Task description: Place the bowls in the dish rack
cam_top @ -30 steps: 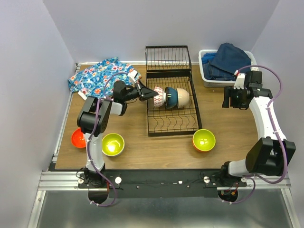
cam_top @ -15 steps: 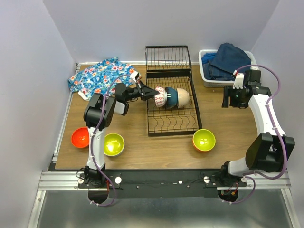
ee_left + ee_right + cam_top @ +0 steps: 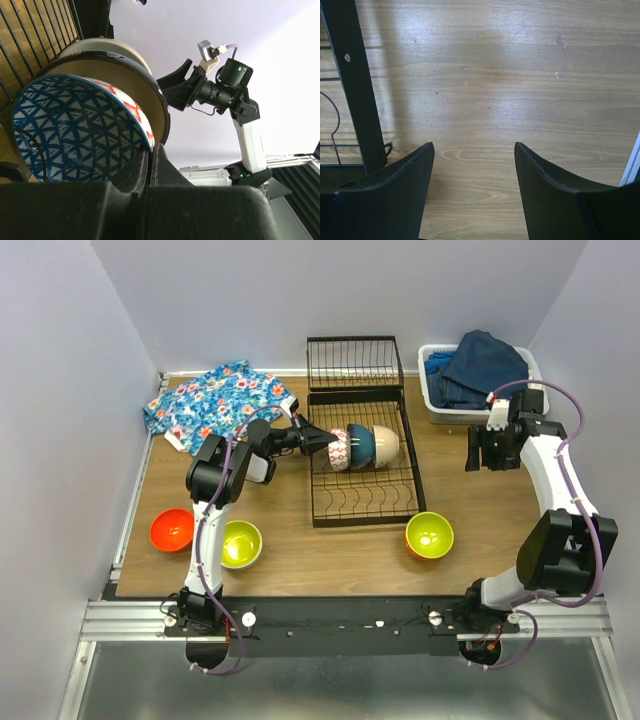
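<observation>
The dish rack (image 3: 365, 510) holds three bowls on edge: a blue-white patterned bowl (image 3: 339, 447), a dark blue bowl (image 3: 362, 445) and a beige bowl (image 3: 385, 445). My left gripper (image 3: 325, 443) is shut on the patterned bowl's rim; in the left wrist view its fingers (image 3: 151, 150) pinch that rim, and the patterned bowl (image 3: 75, 130) leans against the dark-rimmed bowl (image 3: 145, 85). On the table lie a red-orange bowl (image 3: 172, 529), a yellow-green bowl (image 3: 240, 544) and an orange bowl with lime inside (image 3: 429, 535). My right gripper (image 3: 483, 455) (image 3: 474, 150) hangs open over bare wood right of the rack.
A floral cloth (image 3: 215, 400) lies at the back left. A white bin of blue clothes (image 3: 470, 375) stands at the back right. The rack's wire end panel (image 3: 353, 362) lies folded out behind it. The rack's black edge (image 3: 355, 85) shows left of my right fingers.
My left arm has swung in toward the rack, carrying the patterned bowl a little right against the dark blue bowl. My right gripper has sunk slightly, still open.
</observation>
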Available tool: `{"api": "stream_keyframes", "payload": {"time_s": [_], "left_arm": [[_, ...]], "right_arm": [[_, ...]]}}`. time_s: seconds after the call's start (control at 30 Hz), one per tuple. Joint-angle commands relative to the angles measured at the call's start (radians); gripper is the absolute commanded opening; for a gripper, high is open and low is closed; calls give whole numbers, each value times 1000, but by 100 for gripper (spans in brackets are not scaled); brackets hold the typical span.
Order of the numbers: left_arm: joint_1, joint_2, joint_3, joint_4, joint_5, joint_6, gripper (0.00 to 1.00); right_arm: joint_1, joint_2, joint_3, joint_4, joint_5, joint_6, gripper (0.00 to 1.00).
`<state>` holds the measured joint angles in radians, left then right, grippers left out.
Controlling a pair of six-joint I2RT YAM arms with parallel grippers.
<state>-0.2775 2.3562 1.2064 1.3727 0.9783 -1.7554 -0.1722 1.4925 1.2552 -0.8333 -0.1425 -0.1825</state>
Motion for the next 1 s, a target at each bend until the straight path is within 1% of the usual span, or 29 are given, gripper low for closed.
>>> {"api": "stream_keyframes", "payload": {"time_s": [0.0,0.03,0.1,0.17,0.23,0.27,0.3,0.37,0.4,0.47,0.5,0.53,0.57,0.6,0.63,0.7,0.87,0.97], "left_arm": [[-23,11,-30,74,-20,103,6],[-23,-3,-39,63,-20,153,9],[-25,-55,-65,31,-20,197,16],[-28,-121,-79,-6,-27,270,30],[-32,-153,-74,-63,-23,316,37],[-34,-179,-73,-87,-23,339,44],[-37,-190,-73,-140,-30,390,46],[-38,-216,-73,-194,-39,437,50],[-38,-224,-73,-255,-43,480,51],[-38,-251,-74,-317,-55,529,52],[-38,-264,-74,-410,-59,556,54],[-37,-279,-76,-469,-76,635,55],[-37,-305,-79,-522,-84,669,61],[-37,-317,-83,-600,-90,707,61],[-37,-328,-87,-647,-98,770,61],[-37,-350,-91,-742,-122,829,62],[-22,-408,-119,-788,-138,888,62],[-2,-469,-128,-882,-150,945,63]], "right_arm": [[-6,12,7,-20,18,-8,73],[-6,12,7,-20,17,-8,73],[-6,8,-2,-12,14,-5,73],[-6,-1,-14,-4,11,-2,73],[-6,-8,-36,2,4,0,73],[-6,-17,-42,8,3,2,73],[-6,-23,-56,8,-2,3,73],[-6,-34,-66,13,-6,6,73],[-6,-37,-69,13,-11,6,73],[-6,-41,-74,11,-14,9,73],[-6,-47,-74,10,-16,11,73],[-6,-51,-74,8,-16,11,73],[-6,-54,-73,10,-17,12,73],[-6,-58,-73,10,-17,14,73],[-6,-60,-76,8,-19,14,73],[-6,-66,-80,13,-23,17,73],[-6,-81,-88,11,-28,18,73],[-6,-89,-97,14,-31,21,73]]}}
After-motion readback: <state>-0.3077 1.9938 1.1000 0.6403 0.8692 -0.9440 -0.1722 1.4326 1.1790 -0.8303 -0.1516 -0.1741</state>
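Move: My left hand is shut on the rim of the patterned bowl, which stands on edge in the dish rack; its middle is some 4 cm below my fingers, 2 cm to the right and about 1 cm ahead. The blue bowl's middle is about 6 cm to my left hand's right and the beige bowl's about 11 cm, both about level with it fore and aft and 4 cm lower. From my right hand, the patterned bowl is roughly 32 cm left, 4 cm ahead and 5 cm lower. I open my left fingers well past half and let go of the patterned bowl's rim, easing the hand back about 2 cm. The hand rises some 2.5 cm, then sinks to its starting height as the wrist rolls and tips the fingertips downward, some 30 degrees in all. The open fingers stay close by the rim. ##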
